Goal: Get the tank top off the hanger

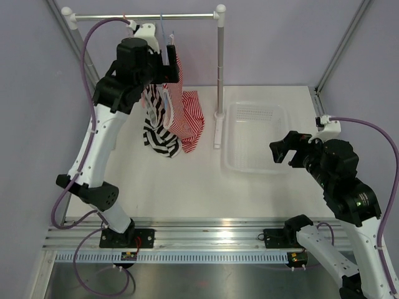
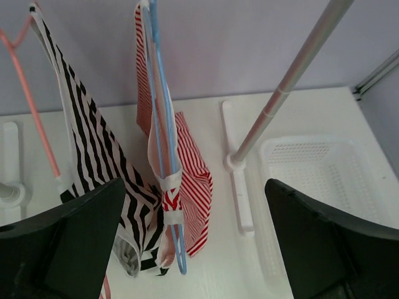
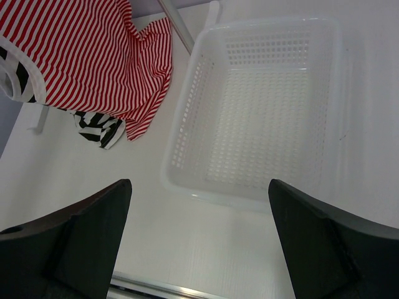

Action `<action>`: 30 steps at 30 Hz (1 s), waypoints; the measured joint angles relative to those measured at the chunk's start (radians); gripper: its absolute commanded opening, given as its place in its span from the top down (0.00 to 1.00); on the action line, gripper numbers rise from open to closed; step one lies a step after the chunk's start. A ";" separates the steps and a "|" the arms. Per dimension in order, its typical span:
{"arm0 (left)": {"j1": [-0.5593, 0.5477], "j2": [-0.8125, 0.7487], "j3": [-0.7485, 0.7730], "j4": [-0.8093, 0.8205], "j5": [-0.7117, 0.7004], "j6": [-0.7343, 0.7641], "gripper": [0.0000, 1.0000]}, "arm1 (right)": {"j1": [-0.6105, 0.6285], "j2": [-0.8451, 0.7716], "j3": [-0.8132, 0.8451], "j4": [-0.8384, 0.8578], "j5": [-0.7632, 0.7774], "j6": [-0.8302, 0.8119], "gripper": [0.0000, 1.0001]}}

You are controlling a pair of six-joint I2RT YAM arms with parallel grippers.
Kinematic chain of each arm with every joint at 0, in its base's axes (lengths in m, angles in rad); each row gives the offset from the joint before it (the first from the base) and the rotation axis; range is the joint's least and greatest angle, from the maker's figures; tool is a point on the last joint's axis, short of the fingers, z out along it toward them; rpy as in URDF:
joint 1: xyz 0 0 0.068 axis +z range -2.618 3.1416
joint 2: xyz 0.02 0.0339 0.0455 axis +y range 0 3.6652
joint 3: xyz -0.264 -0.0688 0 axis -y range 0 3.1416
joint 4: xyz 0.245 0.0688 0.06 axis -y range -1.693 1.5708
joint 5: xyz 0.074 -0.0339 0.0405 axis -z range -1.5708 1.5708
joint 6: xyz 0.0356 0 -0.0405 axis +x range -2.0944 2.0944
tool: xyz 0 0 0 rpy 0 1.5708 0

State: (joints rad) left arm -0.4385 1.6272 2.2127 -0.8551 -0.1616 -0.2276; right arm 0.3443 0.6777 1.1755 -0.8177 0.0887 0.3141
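Note:
The tank top (image 1: 187, 115), in thin red and white stripes, hangs on the light-blue hanger (image 1: 162, 31) from the rack's rod, and its hem rests on the table. Seen from the left wrist, the hanger (image 2: 163, 124) runs down through the white-edged straps of the tank top (image 2: 193, 180). My left gripper (image 2: 194, 237) is raised beside the rod, open, its fingers (image 2: 68, 237) wide on either side of the hanger without touching it. Over the table near the basket, my right gripper (image 3: 199, 243) is open and holds nothing. The tank top (image 3: 87, 56) shows at that view's top left.
A black-and-white wide-striped top (image 2: 93, 143) on a pink hanger (image 2: 37, 118) hangs just left of the tank top. The rack's right post (image 1: 220, 75) stands between the clothes and a white perforated basket (image 1: 257, 137). A metal rail (image 1: 206, 230) runs along the near edge.

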 measured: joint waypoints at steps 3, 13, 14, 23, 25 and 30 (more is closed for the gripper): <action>0.000 0.074 0.001 0.016 -0.031 0.036 0.20 | 0.000 -0.014 -0.018 0.010 -0.031 0.005 0.00; 0.052 0.255 0.131 0.057 -0.051 0.097 0.50 | 0.000 -0.024 -0.039 0.012 -0.108 0.025 0.01; 0.061 0.261 0.131 0.061 -0.049 0.097 0.56 | 0.000 -0.025 -0.041 0.012 -0.109 0.027 0.00; 0.086 0.291 0.135 0.090 -0.022 0.108 0.89 | 0.000 -0.021 -0.042 0.015 -0.110 0.031 0.00; 0.084 0.294 0.137 0.095 -0.019 0.111 1.00 | 0.000 -0.014 -0.042 0.020 -0.110 0.031 0.01; 0.082 0.294 0.141 0.095 -0.010 0.114 1.00 | 0.000 0.014 -0.042 0.040 -0.117 0.032 0.00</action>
State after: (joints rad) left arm -0.3561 1.9209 2.3539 -0.7601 -0.1715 -0.1135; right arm 0.3443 0.6914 1.1339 -0.7780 -0.0288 0.3458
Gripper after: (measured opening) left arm 0.024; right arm 0.993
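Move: The near side of the blue hanger holding the red-striped tank top is about 10 cm ahead of the left hand, 1 cm left and 6 cm lower. The tank top hangs about 12 cm ahead and 16 cm down; the black-striped top is some 9 cm to the left of the hanger, level with it. The rack's right post stands about 10 cm ahead and 18 cm right. From the right hand the hanger lies roughly 29 cm ahead, 37 cm left and 7 cm higher. The left hand reaches forward about 10 cm and down 6 to the blue hanger, pinching its near side. ##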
